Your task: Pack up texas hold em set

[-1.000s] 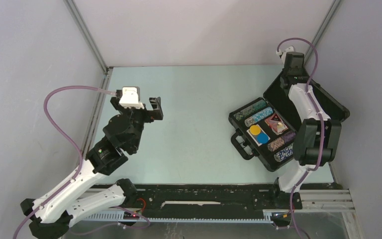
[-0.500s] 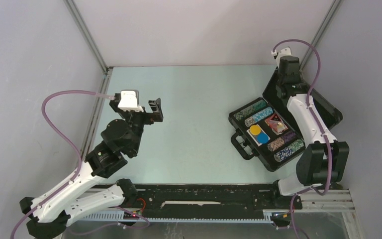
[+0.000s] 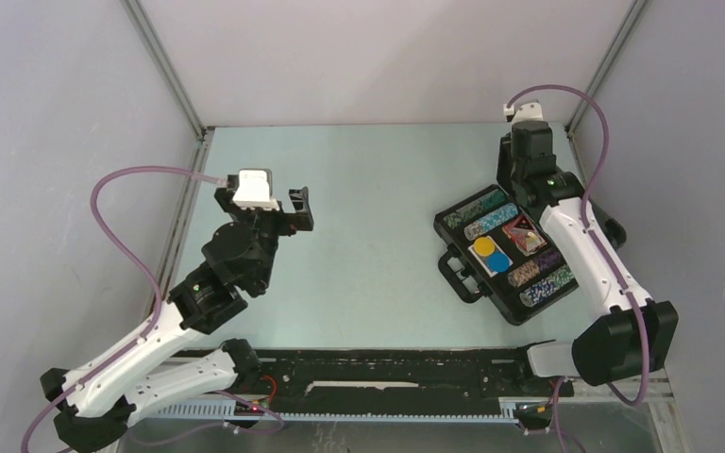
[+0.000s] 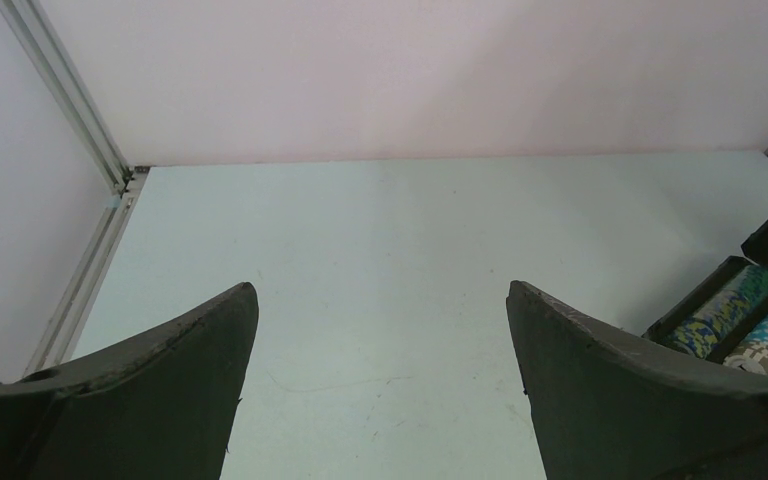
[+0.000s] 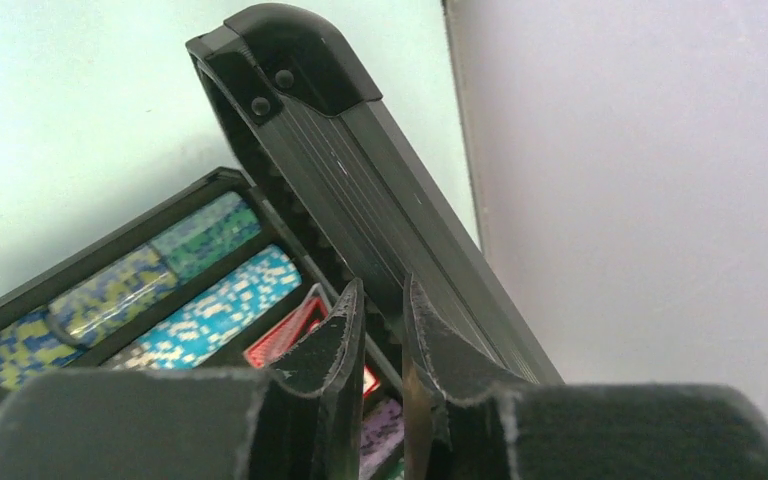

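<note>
The texas hold em set's black case (image 3: 449, 222) lies open at the right of the table, handle (image 3: 455, 276) facing the middle. Its tray holds rows of coloured chips (image 3: 491, 221), a yellow disc (image 3: 482, 247), a blue disc (image 3: 498, 261) and a red triangular marker (image 3: 521, 226). In the right wrist view the lid (image 5: 360, 190) stands steeply tilted over the chips (image 5: 220, 300). My right gripper (image 5: 382, 285) hangs by the lid's inner face, open only by a narrow gap with the lid's edge in it. My left gripper (image 4: 380, 290) is wide open above bare table, far left of the case.
The enclosure's walls and metal corner posts (image 3: 165, 71) close in the table on three sides. The right wall (image 5: 640, 180) runs close behind the lid. A black rail (image 3: 387, 368) with the arm bases lines the near edge.
My right arm has swung up and leftward, its gripper moving toward the case's far corner. The lid has risen from lying open at the right to a steep tilt. The left arm barely shifted.
</note>
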`<state>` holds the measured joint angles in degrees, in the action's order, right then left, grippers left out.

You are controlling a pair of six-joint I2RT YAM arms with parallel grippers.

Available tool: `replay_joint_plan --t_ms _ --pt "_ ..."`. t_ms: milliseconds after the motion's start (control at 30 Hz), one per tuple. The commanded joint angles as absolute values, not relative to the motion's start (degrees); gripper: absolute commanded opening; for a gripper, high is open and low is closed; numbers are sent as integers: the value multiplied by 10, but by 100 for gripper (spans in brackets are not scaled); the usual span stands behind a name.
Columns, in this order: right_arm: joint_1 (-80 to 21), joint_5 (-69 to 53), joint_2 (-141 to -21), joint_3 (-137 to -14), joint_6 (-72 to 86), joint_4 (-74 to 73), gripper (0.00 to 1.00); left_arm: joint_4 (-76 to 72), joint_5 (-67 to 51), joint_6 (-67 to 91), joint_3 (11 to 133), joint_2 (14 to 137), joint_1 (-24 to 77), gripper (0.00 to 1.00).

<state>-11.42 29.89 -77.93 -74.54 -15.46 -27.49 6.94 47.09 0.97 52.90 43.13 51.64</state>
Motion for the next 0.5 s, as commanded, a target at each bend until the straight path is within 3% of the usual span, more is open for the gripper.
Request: replay_joint_plan --t_ms 0,367,467 --pt "-143 243 -785 -714 -44 -366 9 59 489 6 527 419 512 100" --pt "-174 264 -748 -641 -2 -367 16 62 481 11 526 402 509 100" --pt "-186 269 -736 -626 -2 -370 21 61 482 10 526 402 508 100"
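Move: The right fingertips are at the rim of the nearly upright lid; the case's open tray, over which the lid must come down, has its middle about 11 cm back, 5 cm left and 22 cm below. Its handle sits roughly 18 cm back and 16 cm left, the yellow disc 9 cm back and 9 left, the blue disc 14 back and 6 left, all similarly low. From the left hand, the tray lies around 55 cm right, 5 ahead and 31 below. Carry the right gripper, nearly shut at the lid's rim, about 6 cm left and 3 cm back while it begins to sink by nearly 3 cm, swinging the lid over its hinge towards the handle side of the tray. Roll the wrist some 10 degrees on the way, its left side rising, and keep the fingers at the rim. ##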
